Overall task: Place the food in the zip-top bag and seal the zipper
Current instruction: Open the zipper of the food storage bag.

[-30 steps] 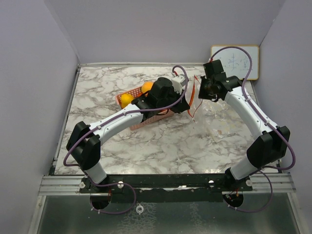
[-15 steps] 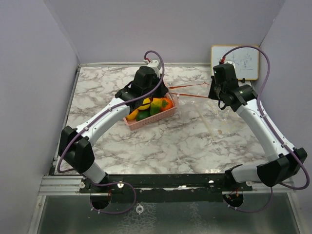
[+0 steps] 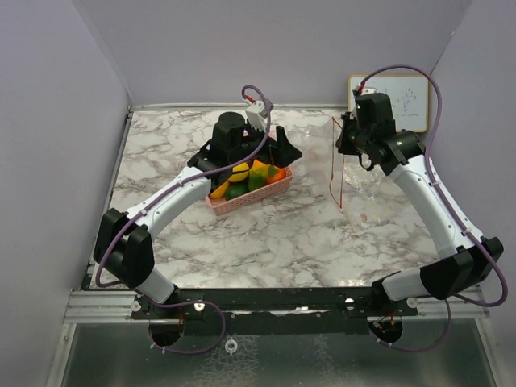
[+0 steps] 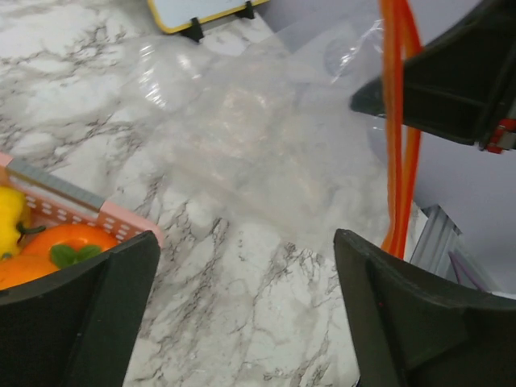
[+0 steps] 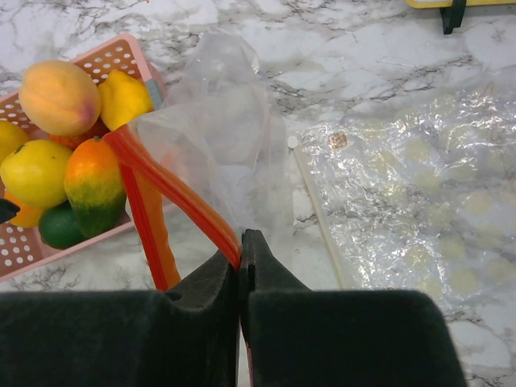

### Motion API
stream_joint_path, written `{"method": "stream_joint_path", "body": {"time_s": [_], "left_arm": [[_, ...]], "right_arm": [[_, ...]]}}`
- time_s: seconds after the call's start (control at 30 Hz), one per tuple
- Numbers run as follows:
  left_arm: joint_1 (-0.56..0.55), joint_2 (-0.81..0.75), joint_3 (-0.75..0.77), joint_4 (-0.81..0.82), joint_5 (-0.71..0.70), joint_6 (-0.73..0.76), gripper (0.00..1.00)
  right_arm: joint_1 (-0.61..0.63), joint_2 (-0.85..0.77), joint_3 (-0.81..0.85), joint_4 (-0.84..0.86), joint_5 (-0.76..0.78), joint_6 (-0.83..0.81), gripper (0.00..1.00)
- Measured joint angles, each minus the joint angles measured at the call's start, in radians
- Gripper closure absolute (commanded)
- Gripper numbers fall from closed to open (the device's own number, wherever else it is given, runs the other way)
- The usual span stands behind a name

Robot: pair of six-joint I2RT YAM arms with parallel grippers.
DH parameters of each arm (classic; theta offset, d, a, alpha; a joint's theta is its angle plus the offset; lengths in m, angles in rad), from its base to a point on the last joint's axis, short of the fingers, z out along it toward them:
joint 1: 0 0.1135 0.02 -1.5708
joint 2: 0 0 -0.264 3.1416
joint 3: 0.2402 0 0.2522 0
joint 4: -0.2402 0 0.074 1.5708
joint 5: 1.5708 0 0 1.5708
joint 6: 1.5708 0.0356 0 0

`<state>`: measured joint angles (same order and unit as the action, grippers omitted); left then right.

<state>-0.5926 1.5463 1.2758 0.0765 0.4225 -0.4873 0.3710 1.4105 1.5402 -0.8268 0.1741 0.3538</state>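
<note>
The food lies in a pink basket: yellow, orange and green pieces. In the right wrist view I see a peach-coloured fruit, a lemon and an orange-green fruit. My right gripper is shut on the orange-red zipper and holds it up, so the strip hangs down. The clear dotted zip-top bag lies crinkled on the table below. My left gripper is open and empty just right of the basket; the zipper hangs ahead of it.
A small whiteboard stands at the back right corner. The basket rim is at the left of the left wrist view. Grey walls close the table on three sides. Marble table lies in front of the basket.
The zipper was stretched level between both grippers. The left gripper has let it go and stands open; the strip now hangs from the right gripper alone.
</note>
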Motion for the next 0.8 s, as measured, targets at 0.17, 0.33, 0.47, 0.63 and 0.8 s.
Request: {"method": "stream_joint_path", "body": {"time_s": [0.17, 0.33, 0.47, 0.63, 0.8], "left_arm": [[-0.019, -0.023, -0.031, 0.112, 0.097, -0.008, 0.01], [-0.081, -0.033, -0.019, 0.154, 0.123, -0.008, 0.01], [-0.14, -0.019, 0.018, 0.131, 0.107, 0.001, 0.01], [-0.177, 0.026, 0.077, 0.06, 0.023, 0.03, 0.01], [-0.18, 0.074, 0.11, -0.008, -0.107, 0.05, 0.01]], "right_arm": [[0.0, 0.028, 0.021, 0.001, 0.0, 0.001, 0.98], [0.0, 0.069, 0.066, 0.001, 0.002, 0.004, 0.98], [0.003, 0.09, 0.079, 0.001, 0.008, 0.007, 0.98], [0.008, 0.095, 0.08, 0.0, 0.01, 0.007, 0.98], [0.01, 0.095, 0.087, -0.002, 0.011, 0.007, 0.98]]}}
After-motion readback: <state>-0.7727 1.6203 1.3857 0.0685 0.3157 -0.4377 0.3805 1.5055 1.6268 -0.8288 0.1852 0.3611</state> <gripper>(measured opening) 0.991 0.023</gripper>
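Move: The left lip of the food storage bag's gaping orange zipper is about 10 cm to my left hand's right, 4 cm back and some 4 cm lower. The fruit basket sits roughly 6 cm ahead of my left hand, 12 cm to its left and 17 cm below. From my right hand, pinching the other lip, the left lip lies about 4 cm left, 4 cm back and 4 cm lower; a flat clear bag lies some 13 cm right, 3 cm ahead and 20 cm down. I swing my empty left hand, fingers staying wide open, right and back about 6 cm each way while it rises some 5 cm and yaws nearly 15 degrees clockwise. Then I dip it down and forward about 3 cm, turning most of the way back, to bring the fingers close to the free lip. My right hand keeps its pinch on the other lip and eases forward 2 cm and slightly left. ##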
